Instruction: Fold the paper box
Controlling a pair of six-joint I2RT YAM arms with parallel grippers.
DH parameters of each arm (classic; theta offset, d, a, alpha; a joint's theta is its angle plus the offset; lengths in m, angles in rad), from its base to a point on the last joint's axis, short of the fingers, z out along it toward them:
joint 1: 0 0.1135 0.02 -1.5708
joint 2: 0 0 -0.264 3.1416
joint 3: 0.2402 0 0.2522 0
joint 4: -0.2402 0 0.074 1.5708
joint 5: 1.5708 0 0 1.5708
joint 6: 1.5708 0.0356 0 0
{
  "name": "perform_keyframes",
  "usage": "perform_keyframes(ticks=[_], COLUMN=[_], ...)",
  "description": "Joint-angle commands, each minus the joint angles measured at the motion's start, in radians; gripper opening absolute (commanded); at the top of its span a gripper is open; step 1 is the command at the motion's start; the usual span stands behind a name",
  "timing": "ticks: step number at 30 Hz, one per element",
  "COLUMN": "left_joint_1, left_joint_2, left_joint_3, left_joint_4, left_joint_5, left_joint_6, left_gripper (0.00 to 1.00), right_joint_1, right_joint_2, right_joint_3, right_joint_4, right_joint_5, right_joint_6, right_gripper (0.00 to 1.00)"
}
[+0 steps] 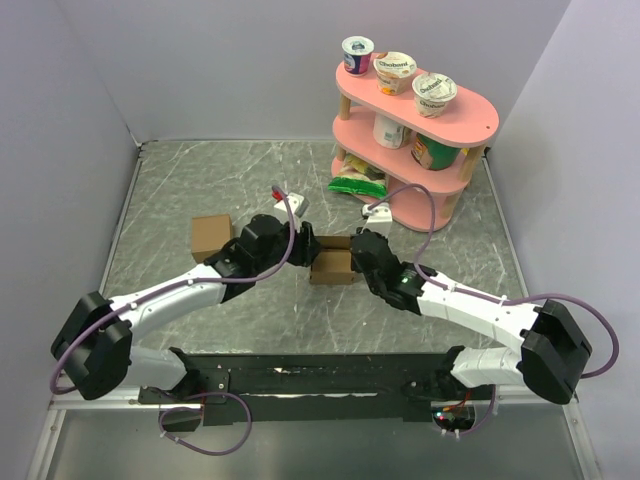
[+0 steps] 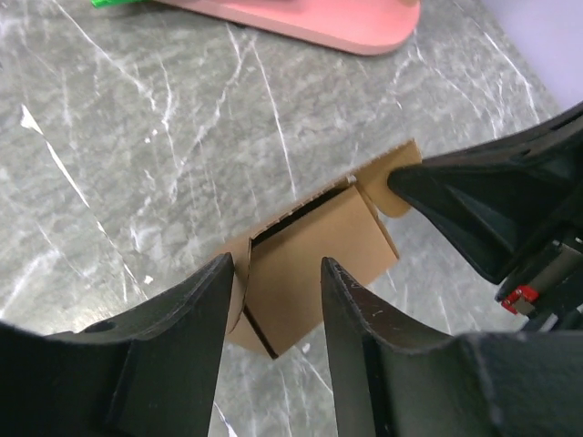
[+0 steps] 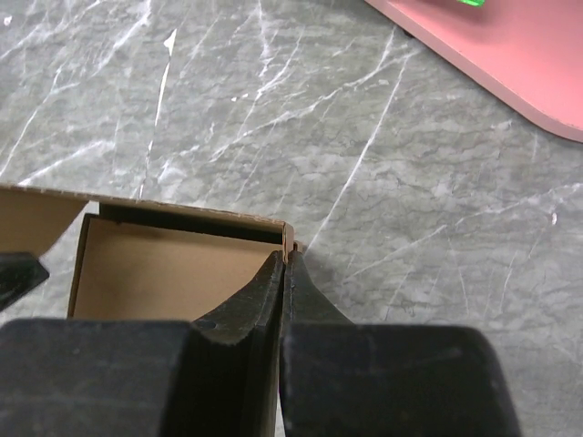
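Observation:
The paper box (image 1: 332, 268), a small brown carton with its top open, lies mid-table between my two grippers. My left gripper (image 1: 303, 243) is open. In its wrist view the box (image 2: 314, 255) lies just past the fingertips, framed by the gap of the left gripper (image 2: 276, 264), and a rounded side flap (image 2: 239, 282) is close to the left finger. My right gripper (image 3: 285, 257) is shut on the thin edge of the box wall at a corner of the box (image 3: 164, 273). From above, the right gripper (image 1: 355, 252) is at the box's right side.
A neat brown cardboard cube (image 1: 210, 235) stands left of the arms. A pink three-tier shelf (image 1: 470, 118) with yoghurt cups (image 1: 396, 72) is at the back right, with a green packet (image 1: 358, 183) at its foot.

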Motion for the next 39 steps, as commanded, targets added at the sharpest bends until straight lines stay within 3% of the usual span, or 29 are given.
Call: perform_keyframes(ticks=[1, 5, 8, 9, 12, 25, 39], left_joint_1=[0.01, 0.01, 0.01, 0.01, 0.01, 0.003, -0.02], left_joint_2=[-0.015, 0.016, 0.046, 0.054, 0.077, 0.122, 0.174], left_joint_3=[-0.026, -0.029, -0.017, -0.006, 0.011, 0.05, 0.116], left_joint_4=[-0.024, 0.01, 0.021, 0.018, 0.006, -0.019, -0.073], left_joint_5=[0.05, 0.049, 0.047, 0.038, 0.008, -0.031, -0.043], left_joint_6=[-0.025, -0.016, -0.016, -0.019, -0.033, -0.097, -0.131], left_gripper=[0.5, 0.45, 0.33, 0.24, 0.15, 0.04, 0.02], right_joint_1=[0.022, 0.033, 0.04, 0.04, 0.048, 0.073, 0.091], right_joint_2=[-0.021, -0.012, -0.003, -0.001, 0.005, 0.04, 0.07], right_joint_3=[-0.01, -0.005, 0.0, 0.001, 0.004, 0.023, 0.036], right_joint_4=[0.063, 0.056, 0.054, 0.05, 0.047, 0.042, 0.022], right_joint_5=[0.064, 0.074, 0.084, 0.086, 0.092, 0.13, 0.164], right_joint_6=[0.008, 0.01, 0.013, 0.014, 0.014, 0.024, 0.037], right_gripper=[0.0, 0.0, 0.0, 0.0, 0.0, 0.0, 0.0])
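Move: Just in front of and under the half-open left fingers is the left corner flap of the box's raised far lid, about 1 cm ahead, hardly to either side, and 4 cm below. From that hand, the middle of the box is some 5 cm to the right, 2 cm back and 7 cm down, and the brown block 22 cm left, 5 cm ahead and 12 cm down. For the right hand, already pinching the lid's right corner, the left flap is about 9 cm to its left, level and at its height. Sinking about 3 cm with a slight draw back first, the left hand comes down over the lid's left corner flap and shuts on it, pinching it. Then, keeping that pinch, it carries on forward some 2 cm, turning a little counter-clockwise. The right hand stays nearly in place with its pinch on the right corner, twisting about 5 degrees clockwise. ##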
